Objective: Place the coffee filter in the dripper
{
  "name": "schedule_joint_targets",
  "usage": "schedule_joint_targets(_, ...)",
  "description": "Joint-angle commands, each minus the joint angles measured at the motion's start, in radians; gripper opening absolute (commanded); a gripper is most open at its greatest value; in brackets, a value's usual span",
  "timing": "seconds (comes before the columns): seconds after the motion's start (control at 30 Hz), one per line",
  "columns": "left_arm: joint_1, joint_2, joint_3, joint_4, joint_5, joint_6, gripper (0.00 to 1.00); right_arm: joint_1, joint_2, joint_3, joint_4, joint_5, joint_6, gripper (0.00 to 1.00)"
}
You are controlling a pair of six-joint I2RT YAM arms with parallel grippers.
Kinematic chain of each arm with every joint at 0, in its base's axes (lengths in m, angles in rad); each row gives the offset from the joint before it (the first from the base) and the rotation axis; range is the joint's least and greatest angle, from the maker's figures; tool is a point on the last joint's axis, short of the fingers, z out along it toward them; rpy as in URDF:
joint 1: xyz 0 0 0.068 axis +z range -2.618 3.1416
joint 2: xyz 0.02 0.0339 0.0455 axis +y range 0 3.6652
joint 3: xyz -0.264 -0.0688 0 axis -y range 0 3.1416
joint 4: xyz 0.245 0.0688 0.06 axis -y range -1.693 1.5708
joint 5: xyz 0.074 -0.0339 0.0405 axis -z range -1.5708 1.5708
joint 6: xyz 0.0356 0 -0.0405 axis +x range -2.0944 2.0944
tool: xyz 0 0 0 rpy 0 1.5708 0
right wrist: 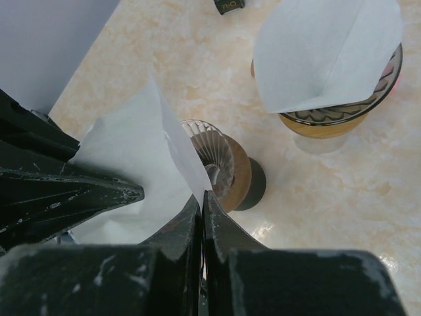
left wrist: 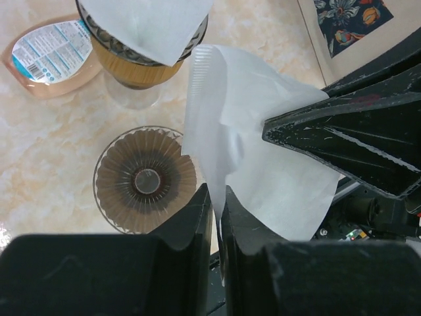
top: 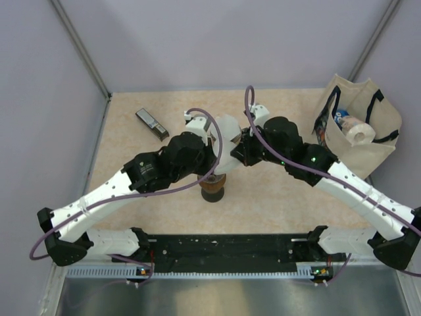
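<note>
A white paper coffee filter (left wrist: 253, 125) hangs in the air between both arms, above the table. My right gripper (right wrist: 202, 197) is shut on one edge of the coffee filter (right wrist: 131, 164). The opposite edge runs between the fingers of my left gripper (left wrist: 217, 201), whose jaws stand a narrow gap apart. Just below stands the dripper (left wrist: 146, 179), a ribbed glass cone on a brown base (right wrist: 227, 168), with nothing inside it. From above, the filter (top: 225, 135) shows where the two wrists meet, with the dripper (top: 212, 189) just in front of them.
A second dripper on a golden cup (left wrist: 135, 62) holds its own white filter (right wrist: 325, 52). A peach-coloured labelled packet (left wrist: 49, 56) lies beside it. A black bar (top: 151, 123) lies at the back left, and a cloth tote bag (top: 368, 148) stands at the right.
</note>
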Motion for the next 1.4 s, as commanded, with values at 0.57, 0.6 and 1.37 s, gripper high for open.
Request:
schedule_joint_targets(0.57,-0.003,-0.107,-0.127,-0.098,-0.131,-0.125,0.5,0.05,0.135,0.044,0.007,-0.035,-0.011,0.0)
schedule_joint_targets(0.6,-0.003,-0.102,-0.126,-0.104,-0.145,-0.124,0.54,0.048,0.142,0.047,0.007,-0.034,-0.011,0.0)
schedule_joint_targets(1.37,0.164,-0.05,-0.195,-0.03,0.004,-0.05,0.68,0.05,0.238,0.073,-0.01,-0.004,-0.044,0.0)
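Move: The dripper on its stand lies about 2 cm to the left of the left hand and 1 cm ahead, some 16 cm below; from the right hand, which grips the coffee filter, it is roughly 9 cm left, 1 cm ahead and as far down. The second dripper, with a filter already in it, stands about 17 cm ahead and 5 cm right of the left hand, 12 cm lower. The pink bottle is about 23 cm ahead of the left hand and 5 cm left. Keep the right fingers shut on the filter's edge and lower it about 8 cm towards the dripper, drifting some 3 cm left and letting the hand's left side dip. Meanwhile take the left gripper down and left about 7 cm each way, easing slightly back and then forward, turn it roughly 15 degrees counter-clockwise, and open its fingers wide at the filter's near edge so they no longer pinch it. ##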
